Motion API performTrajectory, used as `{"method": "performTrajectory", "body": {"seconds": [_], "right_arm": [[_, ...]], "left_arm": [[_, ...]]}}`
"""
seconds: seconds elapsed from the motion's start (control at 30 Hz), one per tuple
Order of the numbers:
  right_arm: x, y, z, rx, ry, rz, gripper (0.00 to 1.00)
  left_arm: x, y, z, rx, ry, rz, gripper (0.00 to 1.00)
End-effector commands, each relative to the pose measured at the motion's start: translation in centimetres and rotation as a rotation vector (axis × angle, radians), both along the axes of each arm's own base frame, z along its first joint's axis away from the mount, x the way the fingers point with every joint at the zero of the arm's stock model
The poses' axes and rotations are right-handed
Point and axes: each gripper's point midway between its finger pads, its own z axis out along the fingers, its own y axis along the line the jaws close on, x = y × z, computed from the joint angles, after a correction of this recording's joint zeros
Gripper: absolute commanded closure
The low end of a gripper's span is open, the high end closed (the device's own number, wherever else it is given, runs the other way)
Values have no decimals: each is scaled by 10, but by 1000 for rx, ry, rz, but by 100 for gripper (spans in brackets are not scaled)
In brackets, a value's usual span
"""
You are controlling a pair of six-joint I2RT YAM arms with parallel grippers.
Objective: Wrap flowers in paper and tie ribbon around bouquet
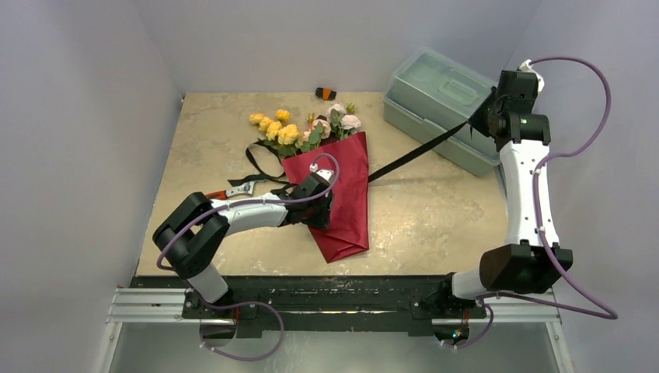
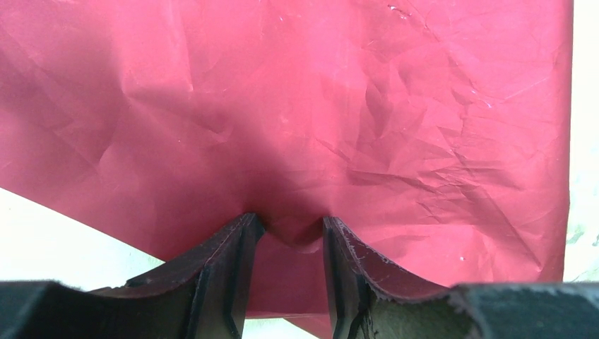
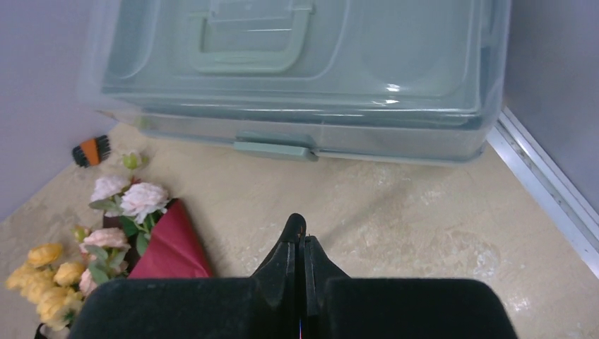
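Note:
The bouquet (image 1: pixel 342 194) lies mid-table, a long cone of dark red paper (image 2: pixel 339 120) with yellow flowers (image 1: pixel 276 128) and pink ones (image 3: pixel 134 199) at its far end. My left gripper (image 1: pixel 315 200) sits on the cone's left side. Its fingers (image 2: pixel 353 261) are part open around a raised fold of the paper bundle. The black ribbon (image 1: pixel 412 155) runs taut from under the cone up to my right gripper (image 1: pixel 483 118), which hangs in front of the box. A loop of the ribbon shows left of the cone. The right gripper (image 3: pixel 299 236) is shut with the ribbon pinched between its tips.
A pale green lidded plastic box (image 1: pixel 439 101) stands at the back right, close behind the right gripper. An orange-handled tool lies just left of the left wrist. A small black and orange item (image 1: pixel 325 93) rests by the back wall. Walls close in on both sides.

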Motion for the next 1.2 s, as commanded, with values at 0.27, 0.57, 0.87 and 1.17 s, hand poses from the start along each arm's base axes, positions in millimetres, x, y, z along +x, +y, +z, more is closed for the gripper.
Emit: {"method": "performTrajectory", "body": {"seconds": [0.27, 0.57, 0.87, 1.17], "right_arm": [[28, 144, 72, 45, -283, 544, 100], [1, 350, 68, 260, -306, 1085, 100], [-25, 486, -17, 461, -67, 1375, 100], [-47, 556, -107, 590, 172, 1499, 100]], "left_arm": [[-43, 46, -12, 135, 93, -35, 57], [-39, 33, -6, 73, 58, -79, 57], [-44, 29, 0, -20, 0, -104, 57], [-51, 36, -1, -74, -37, -90, 61]]}}
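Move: My right hand, high at the right, holds the ribbon's free end. It is to go over the red wrapped bouquet, whose middle is about 35 cm to the left, 7 cm back and 29 cm below. The ribbon's loose other tail lies some 53 cm left and 6 cm ahead, the pink roses about 36 cm left and 19 cm ahead; the green box is 14 cm ahead and 3 cm left. From my left hand, the wrap's middle is 7 cm ahead and 4 cm right, about level. I sweep the right hand some 50 cm to the left, across the wrap to its left side, still pinching the ribbon. It rises about 6 cm at first, then sinks to end some 12 cm lower, the wrist swinging roughly 80 degrees counter-clockwise. My left fingers, half open, keep resting on the paper and drag it back and left, about 5 cm, pausing midway. ##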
